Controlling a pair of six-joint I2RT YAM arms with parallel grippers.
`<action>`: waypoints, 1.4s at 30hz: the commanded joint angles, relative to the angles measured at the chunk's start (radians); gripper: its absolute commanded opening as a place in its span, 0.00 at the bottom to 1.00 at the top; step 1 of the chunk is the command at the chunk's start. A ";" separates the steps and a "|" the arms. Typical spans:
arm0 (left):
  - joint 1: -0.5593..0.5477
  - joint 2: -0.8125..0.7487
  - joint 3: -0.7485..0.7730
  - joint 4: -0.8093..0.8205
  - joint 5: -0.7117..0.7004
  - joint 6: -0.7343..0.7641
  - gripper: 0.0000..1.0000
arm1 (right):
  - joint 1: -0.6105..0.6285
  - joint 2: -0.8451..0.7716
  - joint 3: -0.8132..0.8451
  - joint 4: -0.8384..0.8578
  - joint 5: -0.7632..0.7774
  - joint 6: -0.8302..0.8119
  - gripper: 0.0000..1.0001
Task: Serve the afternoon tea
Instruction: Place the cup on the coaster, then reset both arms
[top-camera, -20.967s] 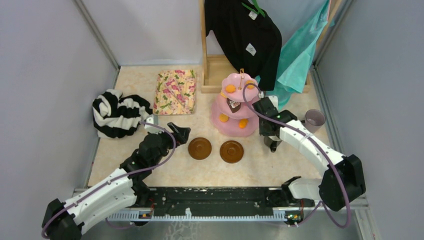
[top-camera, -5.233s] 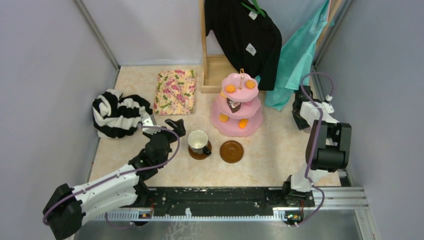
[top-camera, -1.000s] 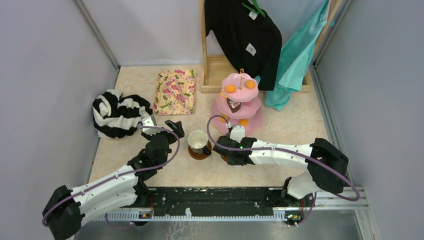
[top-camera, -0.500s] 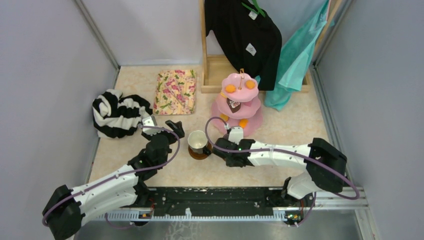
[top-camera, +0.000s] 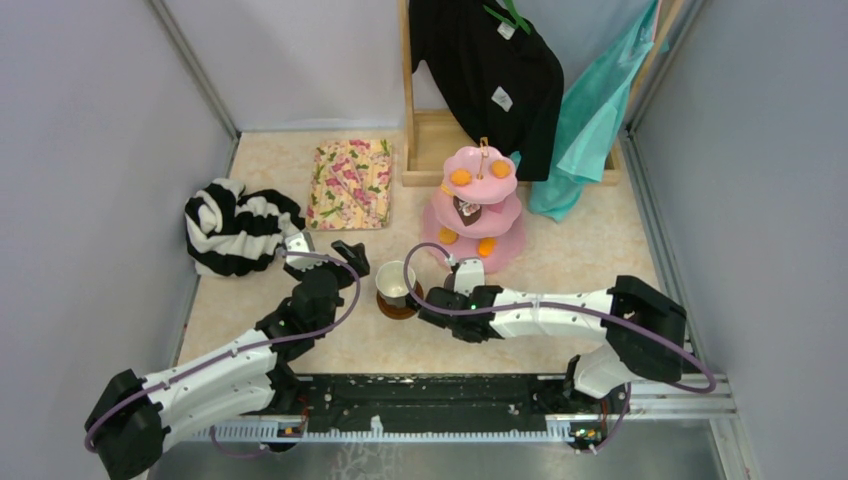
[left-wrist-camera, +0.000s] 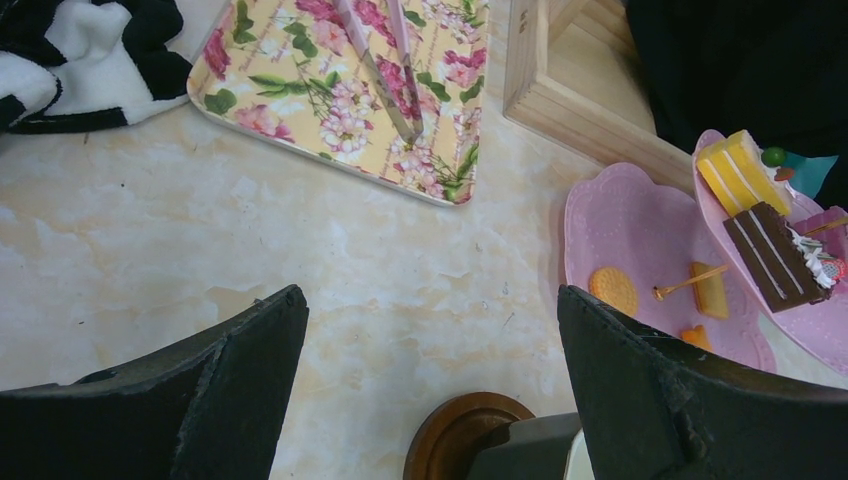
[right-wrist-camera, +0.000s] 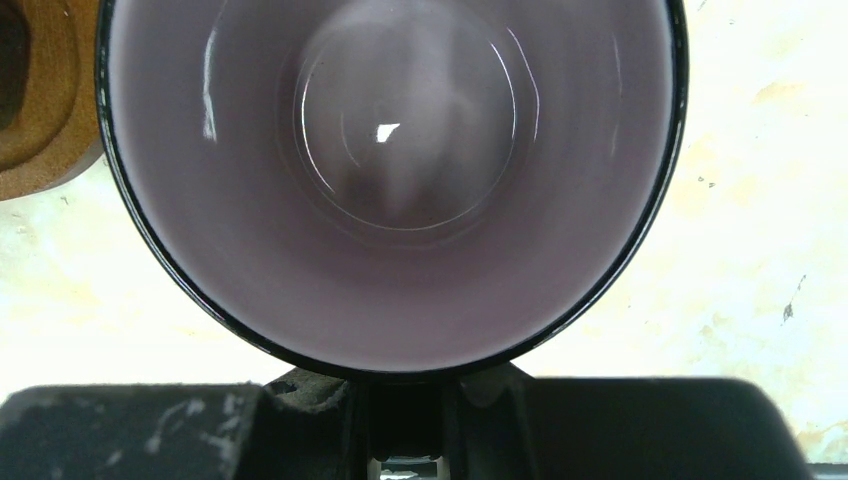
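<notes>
The inside of the lilac mug (right-wrist-camera: 400, 170) fills the right wrist view. My right gripper (right-wrist-camera: 405, 415) is shut on the mug at its near side; in the top view the right gripper (top-camera: 433, 304) hides it. A brown saucer (right-wrist-camera: 35, 110) shows at the mug's upper left. The cream mug (top-camera: 396, 282) stands on a brown saucer (top-camera: 402, 310), just right of my open left gripper (top-camera: 346, 256), which holds nothing. From the left wrist, that saucer (left-wrist-camera: 462, 435) lies below the open left gripper (left-wrist-camera: 430, 345). The pink cake stand (top-camera: 478, 205) carries small pastries (left-wrist-camera: 742, 170).
A floral tray (top-camera: 350, 183) lies at the back left, and a striped garment (top-camera: 236, 228) is heaped by the left wall. A wooden rack (top-camera: 428, 148) with a black garment (top-camera: 490, 70) and a teal cloth (top-camera: 597, 105) stands behind the cake stand.
My right arm has carried the lilac mug leftwards, closer to the cream mug. The left arm has moved a little, and the cream mug has been moved from the right onto the left saucer.
</notes>
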 joint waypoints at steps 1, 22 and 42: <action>-0.003 0.002 0.038 0.004 0.010 -0.007 0.99 | 0.015 0.003 0.032 -0.018 0.050 0.024 0.01; -0.002 0.036 0.117 -0.031 -0.025 -0.016 0.99 | 0.020 -0.136 0.052 -0.002 0.074 -0.094 0.67; 0.244 0.386 0.525 0.202 0.088 0.346 0.99 | -0.692 -0.769 -0.051 0.393 0.257 -0.734 0.94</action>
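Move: The purple cup is still held by its handle, its middle about 6 cm ahead of the right hand and level sideways, with the brown coaster straight beneath it, some 5 cm below the hand. The cream cup stands roughly 14 cm left of the purple cup; the pink cake stand is about 15 cm beyond it. From the left hand the purple cup is some 28 cm right, 5 cm back and 10 cm below; the floral tray lies about 20 cm ahead. The purple cup's handle comes free as the right fingers open, the hand staying put; the fingers spread wide as that hand climbs some 24 cm, then swings right and forward, away from the cup, tipping up about 45 degrees and turning clockwise. Meanwhile the empty, open left hand rises about 16 cm and goes forward towards the floral tray. ##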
